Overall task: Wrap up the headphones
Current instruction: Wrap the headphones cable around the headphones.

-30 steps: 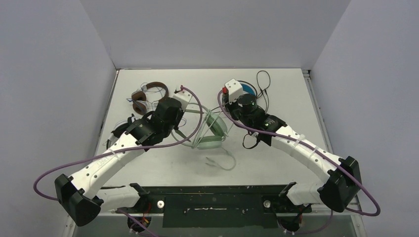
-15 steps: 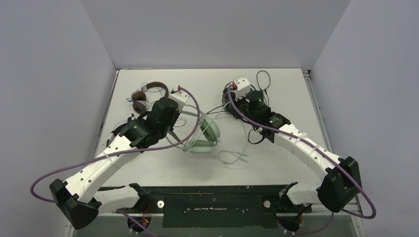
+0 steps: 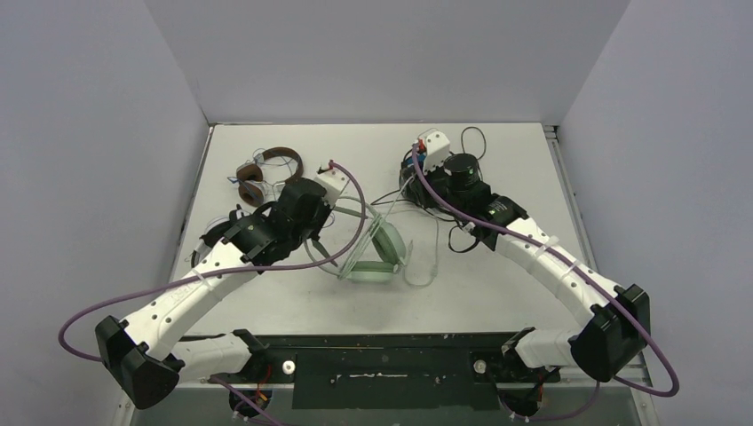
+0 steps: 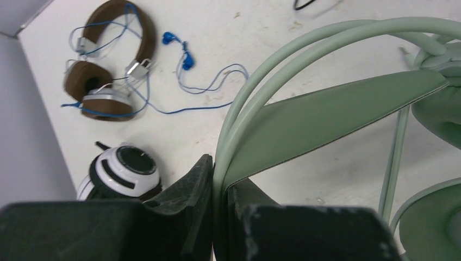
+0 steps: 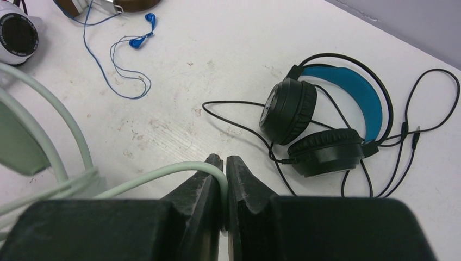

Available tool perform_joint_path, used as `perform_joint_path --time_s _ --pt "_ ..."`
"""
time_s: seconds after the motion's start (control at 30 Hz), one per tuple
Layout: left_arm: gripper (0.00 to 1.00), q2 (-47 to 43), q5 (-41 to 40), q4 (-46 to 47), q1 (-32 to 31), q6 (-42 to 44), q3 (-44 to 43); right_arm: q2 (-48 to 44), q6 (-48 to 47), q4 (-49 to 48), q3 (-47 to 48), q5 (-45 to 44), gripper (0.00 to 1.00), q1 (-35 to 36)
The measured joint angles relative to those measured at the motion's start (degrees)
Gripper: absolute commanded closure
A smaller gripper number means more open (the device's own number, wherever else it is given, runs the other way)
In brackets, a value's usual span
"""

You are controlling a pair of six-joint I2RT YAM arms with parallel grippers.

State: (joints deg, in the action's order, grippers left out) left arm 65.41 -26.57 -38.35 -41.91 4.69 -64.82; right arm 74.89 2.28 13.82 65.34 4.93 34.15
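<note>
The mint green headphones [image 3: 377, 253] are tilted up off the table centre, and their wide headband [image 4: 326, 109] fills the left wrist view. My left gripper [image 4: 220, 185] is shut on that headband. My right gripper [image 5: 223, 163] is shut on the mint green cord [image 5: 152, 175], which runs off to the left. A slack loop of the cord [image 3: 423, 266] lies on the table. The black headphones with a blue headband [image 5: 326, 119] lie just beyond my right gripper. At the back left lie the brown headphones [image 3: 262, 173]. The white black-striped headphones [image 4: 122, 171] lie under my left arm.
A pair of blue earbuds [image 4: 176, 49] with a thin blue wire lies between the brown headset and the green one. The black headset's cord [image 5: 429, 103] loops over the table at the back right. Grey walls [image 3: 169, 106] close in the table on three sides.
My right gripper has turned slightly and closed on the green cord. The slack loop has drawn up toward the right. My left gripper and the headset shifted slightly.
</note>
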Motion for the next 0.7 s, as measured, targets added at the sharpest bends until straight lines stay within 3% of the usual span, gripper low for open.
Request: perform_joint_path --time_s 0.2,0.3,0.47,0.7 --pt "1.00 0.2 9.9 -0.3 0.0 -3.8 -1.8 1.0 1.0 -6.2 -2.6 3.9 0.92 -2.0" --pt "1.00 0.2 12.3 -1.4 0.0 -7.4 -4.2 1.7 3.0 -11.3 -6.8 9.2 0.84 -4.7" --pt "1.00 0.2 16.2 -5.4 0.1 -12.2 -11.1 1.7 5.3 -23.5 -16.2 17.8 0.79 -6.5" --pt "1.00 -0.2 23.2 -7.0 0.1 -19.8 -19.0 1.8 7.5 -40.0 -24.5 24.3 0.64 -6.9"
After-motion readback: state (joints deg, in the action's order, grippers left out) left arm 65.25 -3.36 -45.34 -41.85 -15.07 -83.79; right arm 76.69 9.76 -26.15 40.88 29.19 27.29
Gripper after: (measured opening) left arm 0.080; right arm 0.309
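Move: The left hand already grips the green headphones by the headband. Their middle lies about 5 cm back, 7 cm right and 3 cm below that hand; on the table over 20 cm below are the blue earbuds, 10 cm ahead and 2 cm left, and the brown headphones, 14 cm ahead and 10 cm left. The right hand pinches the green cable, with the green headphones some 12 cm back, 9 cm left and 4 cm below, and the black headphones 9 cm ahead, 3 cm right and 20 cm below. Keeping its pinch on the headband, the left hand swings left and then mainly climbs, about 10 cm up, 7 cm left and a little back, rolling its left side down by some 30 degrees. The right hand edges forward, then sinks about 5 cm while drifting back and slightly left, turning counter-clockwise with its left side rolling up, and from partway down its fingers open and loosen around the green cable. ##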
